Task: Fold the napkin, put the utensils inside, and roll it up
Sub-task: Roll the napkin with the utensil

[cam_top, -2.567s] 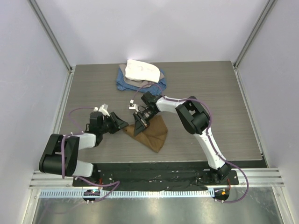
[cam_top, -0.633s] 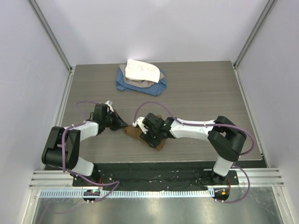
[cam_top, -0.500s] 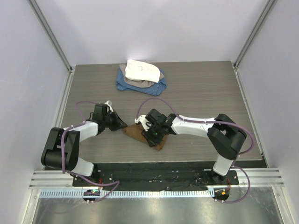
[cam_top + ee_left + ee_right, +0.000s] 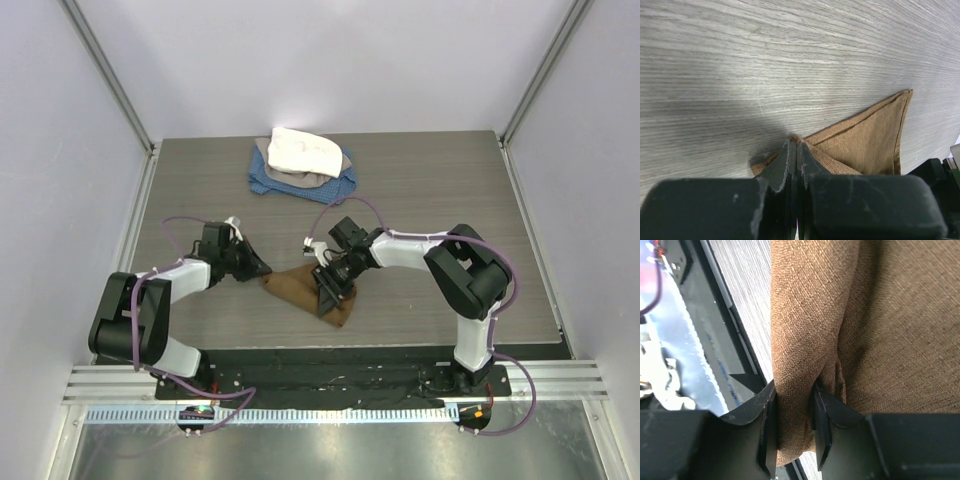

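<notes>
The tan-brown napkin [image 4: 298, 287] lies bunched near the table's front edge, between the two arms. My left gripper [image 4: 262, 267] is at the napkin's left corner. In the left wrist view its jaws [image 4: 795, 145] are shut, with the napkin [image 4: 870, 140] tented up around the tips. My right gripper [image 4: 328, 287] is over the napkin's right part. In the right wrist view its jaws are open around a thick rolled fold of napkin [image 4: 805, 315]. The utensils are hidden from view.
A pile of blue and white cloths [image 4: 300, 160] sits at the back of the table. The black strip along the table's front edge [image 4: 330, 355] runs just below the napkin and shows beside the fold as a dark edge [image 4: 715, 315].
My right gripper has opened around a fold of the napkin, and its wrist has shifted right and toward the front. The left gripper has stayed at the left corner.
</notes>
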Robot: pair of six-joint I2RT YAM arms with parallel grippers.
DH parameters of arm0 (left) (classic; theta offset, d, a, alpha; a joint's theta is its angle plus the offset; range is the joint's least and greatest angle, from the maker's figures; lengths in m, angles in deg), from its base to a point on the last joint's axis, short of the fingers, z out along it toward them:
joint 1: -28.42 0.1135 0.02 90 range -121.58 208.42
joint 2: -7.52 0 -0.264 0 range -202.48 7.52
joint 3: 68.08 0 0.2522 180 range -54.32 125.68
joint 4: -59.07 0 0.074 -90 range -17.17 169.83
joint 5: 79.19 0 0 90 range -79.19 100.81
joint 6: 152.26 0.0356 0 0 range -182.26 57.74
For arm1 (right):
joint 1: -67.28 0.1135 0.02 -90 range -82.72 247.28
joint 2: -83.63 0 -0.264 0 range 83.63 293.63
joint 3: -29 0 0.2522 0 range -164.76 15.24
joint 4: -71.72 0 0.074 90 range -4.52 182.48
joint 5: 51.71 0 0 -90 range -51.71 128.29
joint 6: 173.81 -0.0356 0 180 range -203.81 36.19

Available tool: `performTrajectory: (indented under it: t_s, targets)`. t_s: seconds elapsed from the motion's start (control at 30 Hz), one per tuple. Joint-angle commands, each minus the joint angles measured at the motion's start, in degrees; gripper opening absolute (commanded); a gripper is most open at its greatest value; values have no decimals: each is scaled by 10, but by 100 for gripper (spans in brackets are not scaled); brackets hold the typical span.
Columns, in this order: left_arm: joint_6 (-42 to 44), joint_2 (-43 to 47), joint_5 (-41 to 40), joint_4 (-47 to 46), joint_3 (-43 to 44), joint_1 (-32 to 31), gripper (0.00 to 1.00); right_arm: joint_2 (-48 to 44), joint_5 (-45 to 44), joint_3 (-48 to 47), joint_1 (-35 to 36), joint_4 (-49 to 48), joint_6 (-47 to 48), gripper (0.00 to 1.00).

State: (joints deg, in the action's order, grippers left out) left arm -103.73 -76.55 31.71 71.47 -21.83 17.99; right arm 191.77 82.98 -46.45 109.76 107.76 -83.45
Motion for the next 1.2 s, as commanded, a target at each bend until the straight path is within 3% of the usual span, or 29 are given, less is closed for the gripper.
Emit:
performTrajectory:
  t_s: [0.0,0.2,0.4,0.53,0.67,1.17]
  targets:
    - [17,-22,-18,12,17,0,0,9,-16,10,-11,20,-3,39]
    - [19,-41,-10,12,28,0,0,-63,-95,-17,-10,51,-36,67]
    - [22,-46,-10,31,32,0,0,-157,-240,-40,31,70,-34,75]
    - [22,-48,-10,33,33,0,0,-197,-488,-48,154,42,-13,79]
    - [20,-52,-7,34,35,0,0,-195,-608,-28,223,-70,17,83]
    - [20,-52,-3,36,39,0,0,-24,-609,-91,256,-184,120,82]
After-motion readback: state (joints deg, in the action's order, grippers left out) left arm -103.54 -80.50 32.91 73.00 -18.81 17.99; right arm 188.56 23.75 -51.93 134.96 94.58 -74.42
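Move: Between the right hand's part-open fingers is the napkin roll's middle-right stretch; the part this hand goes to next, near the roll's left end, lies about 8 cm left, 5 cm ahead and slightly below it. The left end itself, under the left hand's shut fingertips, is some 13 cm left and 7 cm ahead; the flat napkin part is about 6 cm ahead and 1 cm right. From the left hand, that next stretch lies roughly 4 cm back and 4 cm right. Opening wide, the right hand lets go of the roll and rises some 9 cm, drifting a little forward and right before it swings left. It then sinks about 6 cm towards the roll beside the left hand, wrist turned nearly 60 degrees so the fingers slant forward, open tips either side of it. The left hand keeps its shut tips on the roll's left end. ##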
